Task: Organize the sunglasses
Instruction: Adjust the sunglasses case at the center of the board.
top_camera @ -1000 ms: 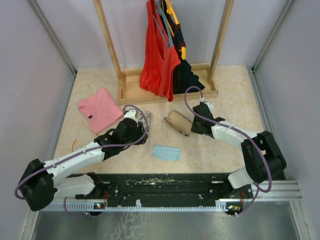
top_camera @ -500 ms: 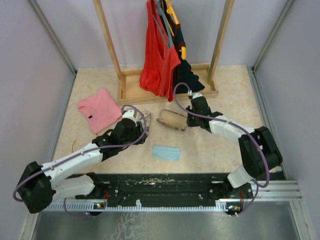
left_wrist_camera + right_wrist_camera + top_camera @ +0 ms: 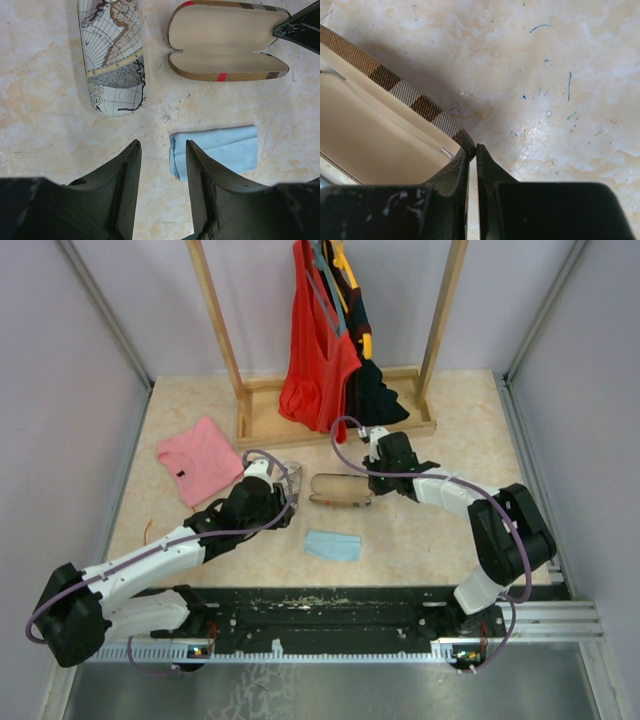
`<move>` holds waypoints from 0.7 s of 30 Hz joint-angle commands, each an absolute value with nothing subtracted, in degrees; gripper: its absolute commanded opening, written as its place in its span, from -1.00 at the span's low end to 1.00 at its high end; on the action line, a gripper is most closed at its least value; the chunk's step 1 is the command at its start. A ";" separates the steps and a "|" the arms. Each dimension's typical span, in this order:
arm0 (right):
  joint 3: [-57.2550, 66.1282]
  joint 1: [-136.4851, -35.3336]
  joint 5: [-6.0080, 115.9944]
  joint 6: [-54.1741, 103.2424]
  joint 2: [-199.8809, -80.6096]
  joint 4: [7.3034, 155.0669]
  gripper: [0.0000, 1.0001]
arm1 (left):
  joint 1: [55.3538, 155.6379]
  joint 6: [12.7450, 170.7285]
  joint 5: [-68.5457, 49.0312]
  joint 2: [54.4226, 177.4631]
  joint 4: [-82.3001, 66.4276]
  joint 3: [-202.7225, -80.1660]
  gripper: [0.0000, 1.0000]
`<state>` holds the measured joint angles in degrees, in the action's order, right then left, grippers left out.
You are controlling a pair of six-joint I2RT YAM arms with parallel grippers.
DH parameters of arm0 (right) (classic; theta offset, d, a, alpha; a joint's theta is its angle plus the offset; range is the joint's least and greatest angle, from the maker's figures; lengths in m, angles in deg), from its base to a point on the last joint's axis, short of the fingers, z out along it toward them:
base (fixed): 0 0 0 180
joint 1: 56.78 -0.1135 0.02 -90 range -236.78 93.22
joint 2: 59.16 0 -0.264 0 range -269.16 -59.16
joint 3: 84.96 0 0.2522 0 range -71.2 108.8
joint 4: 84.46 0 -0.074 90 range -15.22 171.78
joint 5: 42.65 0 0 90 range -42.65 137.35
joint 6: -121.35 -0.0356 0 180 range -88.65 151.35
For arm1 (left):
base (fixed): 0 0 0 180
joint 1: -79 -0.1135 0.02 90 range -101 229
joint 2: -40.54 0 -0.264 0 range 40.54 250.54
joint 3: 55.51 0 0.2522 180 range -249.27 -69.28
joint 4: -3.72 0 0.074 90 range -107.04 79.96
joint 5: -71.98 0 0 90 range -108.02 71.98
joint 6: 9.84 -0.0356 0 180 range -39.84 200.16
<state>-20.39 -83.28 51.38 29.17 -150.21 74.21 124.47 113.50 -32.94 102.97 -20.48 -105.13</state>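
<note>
The brown case (image 3: 338,490) with a red stripe lies open in the middle of the table, cream lining up. It also shows in the left wrist view (image 3: 225,55). My right gripper (image 3: 372,483) is shut on the rim at the case's right end (image 3: 380,135), its tips (image 3: 471,150) pinching the edge. My left gripper (image 3: 287,504) is open and empty just above the table (image 3: 162,150), beside the light blue cloth (image 3: 220,150), which also shows from above (image 3: 332,545). I cannot make out the sunglasses. A thin red-orange curve (image 3: 149,529) lies at the table's left edge, too small to identify.
A map-printed case (image 3: 112,55) (image 3: 292,475) lies closed left of the brown case, by my left wrist. A folded pink garment (image 3: 200,460) lies at the back left. A wooden rack (image 3: 340,425) with hanging clothes (image 3: 325,350) stands at the back.
My right gripper has moved left and back, turning the brown case from slanted to level and shifting it left. My left arm has barely moved.
</note>
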 commanded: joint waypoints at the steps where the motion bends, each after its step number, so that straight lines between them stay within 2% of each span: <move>1: -19.61 -83.55 52.73 33.23 -148.37 77.49 -1.00 | 123.99 112.77 -32.66 101.99 -20.31 -104.44 -0.06; 3: -19.95 -83.51 52.47 33.56 -148.05 77.15 -0.97 | 123.95 112.69 -32.40 102.50 -20.07 -104.56 -0.06; 6: -20.14 -83.50 52.10 34.20 -147.97 76.48 -0.74 | 123.99 112.68 -32.10 103.01 -19.89 -104.69 -0.06; 13: -20.31 -83.50 50.27 33.33 -147.66 76.19 -0.34 | 123.95 112.76 -31.92 103.20 -19.79 -104.70 -0.06; 21: -21.50 -83.50 44.89 27.29 -139.27 76.93 -0.08 | 123.88 112.53 -31.93 102.80 -20.03 -104.86 -0.02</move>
<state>-20.89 -83.28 48.98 31.45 -147.22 74.51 124.23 113.35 -32.45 103.04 -20.48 -105.11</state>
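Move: The open sunglasses case is held by the right fingers at the right end of its far shell. Its middle lies about 7 cm left of the right hand, 2 cm back and 1 cm below. The map-print case is roughly 19 cm left and 1 cm back; the blue cloth lies some 9 cm left and 14 cm back, 3 cm lower. From the left hand the open case is about 8 cm ahead, 11 cm to the right and 8 cm below. Hold the right hand nearly in place at the end of the case and spread the shut fingers to a bit over two-fifths open, so they let go of the pinched shell rim. Then, right at the end, start lifting off, about 1.5 cm up with a slight drift to the right. ##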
